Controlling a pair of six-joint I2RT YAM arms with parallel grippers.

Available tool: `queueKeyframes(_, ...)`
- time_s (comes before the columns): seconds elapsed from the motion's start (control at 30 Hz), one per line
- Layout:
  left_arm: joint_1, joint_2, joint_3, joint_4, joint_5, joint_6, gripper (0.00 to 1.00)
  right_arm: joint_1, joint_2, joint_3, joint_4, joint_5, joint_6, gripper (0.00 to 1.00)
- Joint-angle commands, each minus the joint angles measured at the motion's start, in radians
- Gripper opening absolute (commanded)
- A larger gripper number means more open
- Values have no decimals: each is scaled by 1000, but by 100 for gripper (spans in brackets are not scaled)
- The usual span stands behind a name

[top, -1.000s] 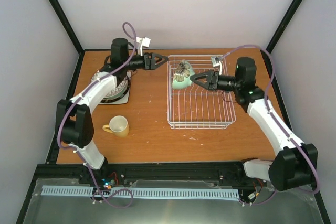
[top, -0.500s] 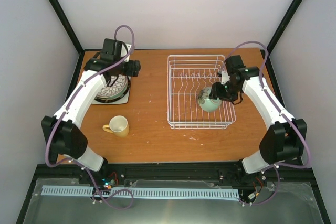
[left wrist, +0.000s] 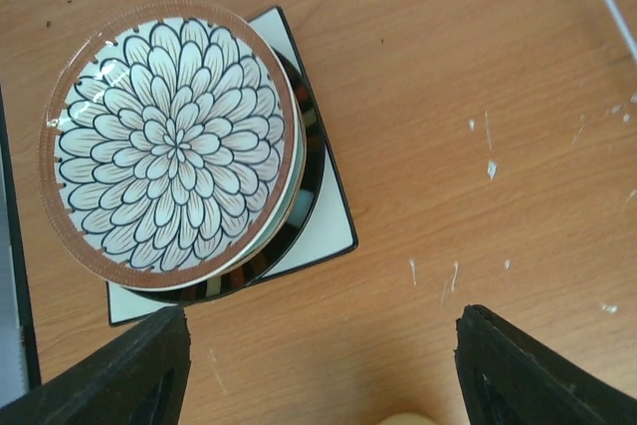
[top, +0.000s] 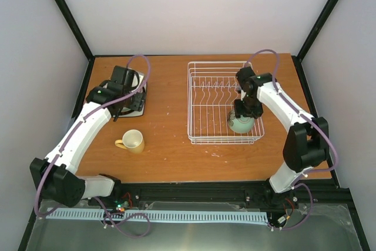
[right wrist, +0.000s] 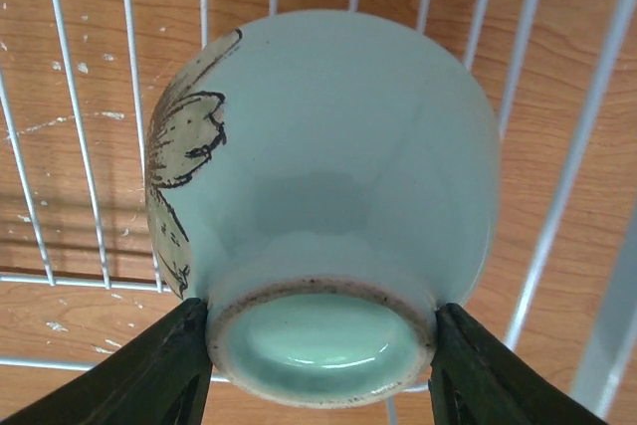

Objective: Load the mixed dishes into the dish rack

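In the right wrist view, my right gripper (right wrist: 320,355) is shut on the foot ring of the pale mint-green bowl (right wrist: 328,166). I hold it upside down over the wires of the dish rack (right wrist: 557,176). From above, the bowl (top: 241,124) sits low in the front right corner of the dish rack (top: 189,110), under the right gripper (top: 242,113). My left gripper (left wrist: 318,375) is open and empty over bare table beside the plate stack. That stack is a flower-patterned brown-rimmed plate (left wrist: 174,141) on a dark plate (left wrist: 304,196) on the white square plate (left wrist: 333,231). The yellow mug (top: 132,141) stands alone at the front left.
Upright prongs line the back half of the rack (top: 214,89). The left arm hides most of the plate stack (top: 140,103) in the top view. Black frame rails run along the table's left edge (top: 82,95) and near edge.
The right arm carried the bowl from the rack's back left to its front right corner and turned it base-up. The left arm drew back from the far edge to over the plate stack.
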Motion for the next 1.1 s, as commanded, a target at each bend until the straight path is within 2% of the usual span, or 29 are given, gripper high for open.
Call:
queueKeyframes(0.0,-20,-50,-40,-22,-48,59,75,35,36,-19,34,50,23,3)
queueKeyframes(0.27,-21,-123,-162,-45,-23,113,76,51,97,-49,89,28,11,3)
queueKeyframes(0.43,-21,-144,-184,-93,-84,114,76,51,116,-69,107,25,12,3)
queueKeyframes(0.47,-20,-150,-193,-99,-89,119,76,51,117,-69,108,24,14,7)
queueKeyframes(0.5,-21,-158,-201,-105,-94,123,76,51,116,-69,108,24,15,17)
queueKeyframes(0.53,-20,-165,-209,-111,-100,124,76,51,111,-69,110,25,17,30)
queueKeyframes(0.63,-21,-187,-222,-140,-113,128,76,51,89,-68,121,27,19,61)
queueKeyframes(0.77,-21,-225,-227,-186,-90,139,76,51,55,-53,138,6,14,82)
queueKeyframes(0.93,-21,-321,-216,-188,11,209,76,51,43,-30,128,8,5,87)
queueKeyframes(1.07,-21,-385,-197,-213,66,255,74,50,5,-13,115,18,2,88)
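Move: The right hand already pinches the green bowl bottom-up by its foot ring, its middle 3 cm straight below the hand. The bowl's spot on the dish rack floor lies about 11 cm under the hand and 1 cm left; the rack's middle is roughly 10 cm farther out and 6 cm left. For the left hand, empty and open, the mug lies some 9 cm back, 1 cm right and 19 cm below; the plate stack is about 13 cm ahead, 3 cm left and 17 cm down. The right fingers, still gripping the bowl's foot ring, lower it about 5 cm onto the front right of the rack floor, hold there briefly, then spread wide to let go, and the hand starts up some 2 cm, easing slightly forward. Meanwhile the open left hand draws back roughly 9 cm from the plates to above the mug, drifting a little left, sinking and then rising again, touching nothing. ##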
